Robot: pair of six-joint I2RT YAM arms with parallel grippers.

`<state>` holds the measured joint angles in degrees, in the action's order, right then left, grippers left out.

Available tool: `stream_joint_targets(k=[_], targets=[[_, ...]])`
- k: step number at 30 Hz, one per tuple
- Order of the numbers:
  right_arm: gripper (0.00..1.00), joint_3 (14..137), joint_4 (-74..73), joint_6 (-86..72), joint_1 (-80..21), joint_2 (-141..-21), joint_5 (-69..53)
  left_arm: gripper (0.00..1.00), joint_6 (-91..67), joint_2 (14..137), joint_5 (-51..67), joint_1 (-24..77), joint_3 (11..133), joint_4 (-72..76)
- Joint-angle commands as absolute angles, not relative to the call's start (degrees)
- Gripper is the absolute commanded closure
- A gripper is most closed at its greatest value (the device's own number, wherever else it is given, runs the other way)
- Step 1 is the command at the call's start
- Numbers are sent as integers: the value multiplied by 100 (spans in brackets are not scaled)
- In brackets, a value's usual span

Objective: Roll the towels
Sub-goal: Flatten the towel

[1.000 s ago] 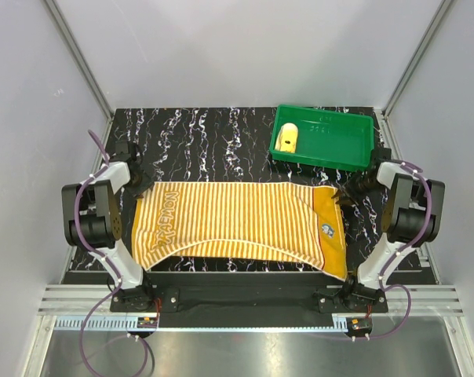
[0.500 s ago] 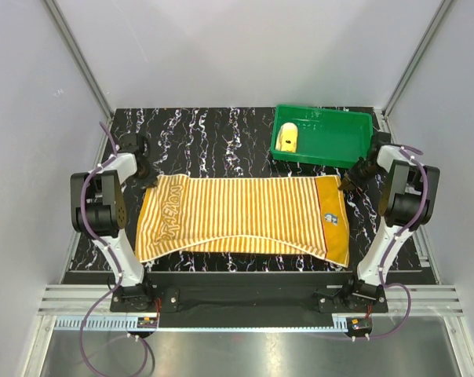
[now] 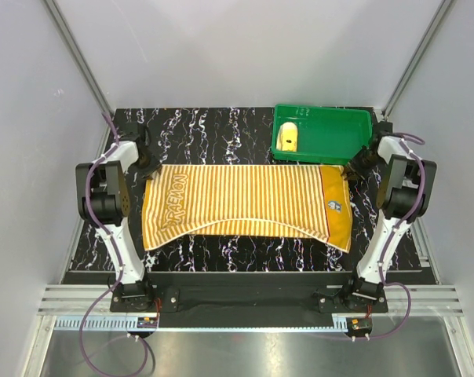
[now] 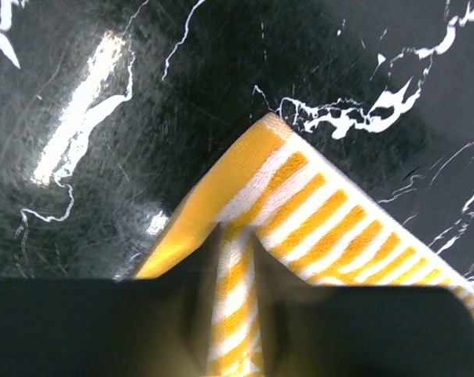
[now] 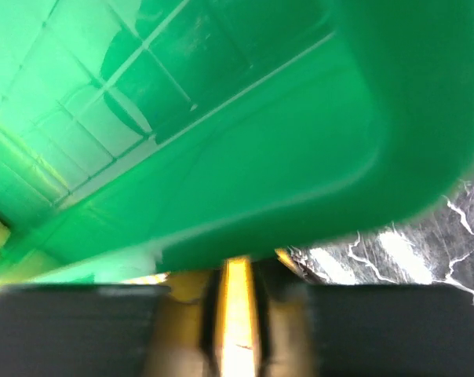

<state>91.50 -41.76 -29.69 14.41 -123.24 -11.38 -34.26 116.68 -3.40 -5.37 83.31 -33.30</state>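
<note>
The striped towel [image 3: 245, 200] lies spread flat across the black marble table, orange lettering at its left end and a plain yellow band at its right. My left gripper [image 3: 149, 166] is shut on its far left corner; the left wrist view shows the striped cloth [image 4: 300, 181] pinched between the jaws [image 4: 235, 314]. My right gripper [image 3: 355, 166] is shut on the far right corner, a yellow fold [image 5: 237, 275] showing between its jaws right under the tray wall. The plain yellow towel [image 3: 287, 139] lies rolled inside the green tray.
The green tray [image 3: 339, 133] stands at the back right, its near wall touching the striped towel's far edge and filling the right wrist view [image 5: 221, 118]. Grey walls enclose the table on three sides.
Both grippers have carried the towel's far corners away from the arm bases. The towel has slid toward the back, pulled flatter, and its far right corner now reaches the tray.
</note>
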Motion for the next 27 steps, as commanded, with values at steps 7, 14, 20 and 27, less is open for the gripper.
stream_joint_targets(k=[7,14,20,27], targets=[[32,8034,-4394,-2935,1459,-9802,-756,39,-3735,9163,-588,-571,7209,-3681],[23,6604,-4456,-3426,994,-7771,-1282,40,-4296,7027,-35,-545,5032,-3885],[22,5268,-4202,-3972,35,-6734,-1529,43,-4745,5820,659,-343,3544,-3780],[16,4360,-3543,-4193,26,-6827,-1888,43,-4904,5589,396,-334,2865,-3612]])
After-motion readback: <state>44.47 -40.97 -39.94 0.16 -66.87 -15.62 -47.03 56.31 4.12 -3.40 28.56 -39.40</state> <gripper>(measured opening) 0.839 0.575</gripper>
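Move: The towel's near-left corner lies about 29 cm back from the left hand and 3 cm to its left, roughly level; the raised lettering is about 10 cm back and 9 cm right. From the right hand, the near edge beside the red stripe is some 28 cm back, 8 cm left. The green tray's middle is about 13 cm ahead and 10 cm left of that hand, the rolled towel in it 13 cm ahead, 25 cm left. Both hands release the towel's far corners and hop back 20–25 cm towards its near edge, right swinging left. ##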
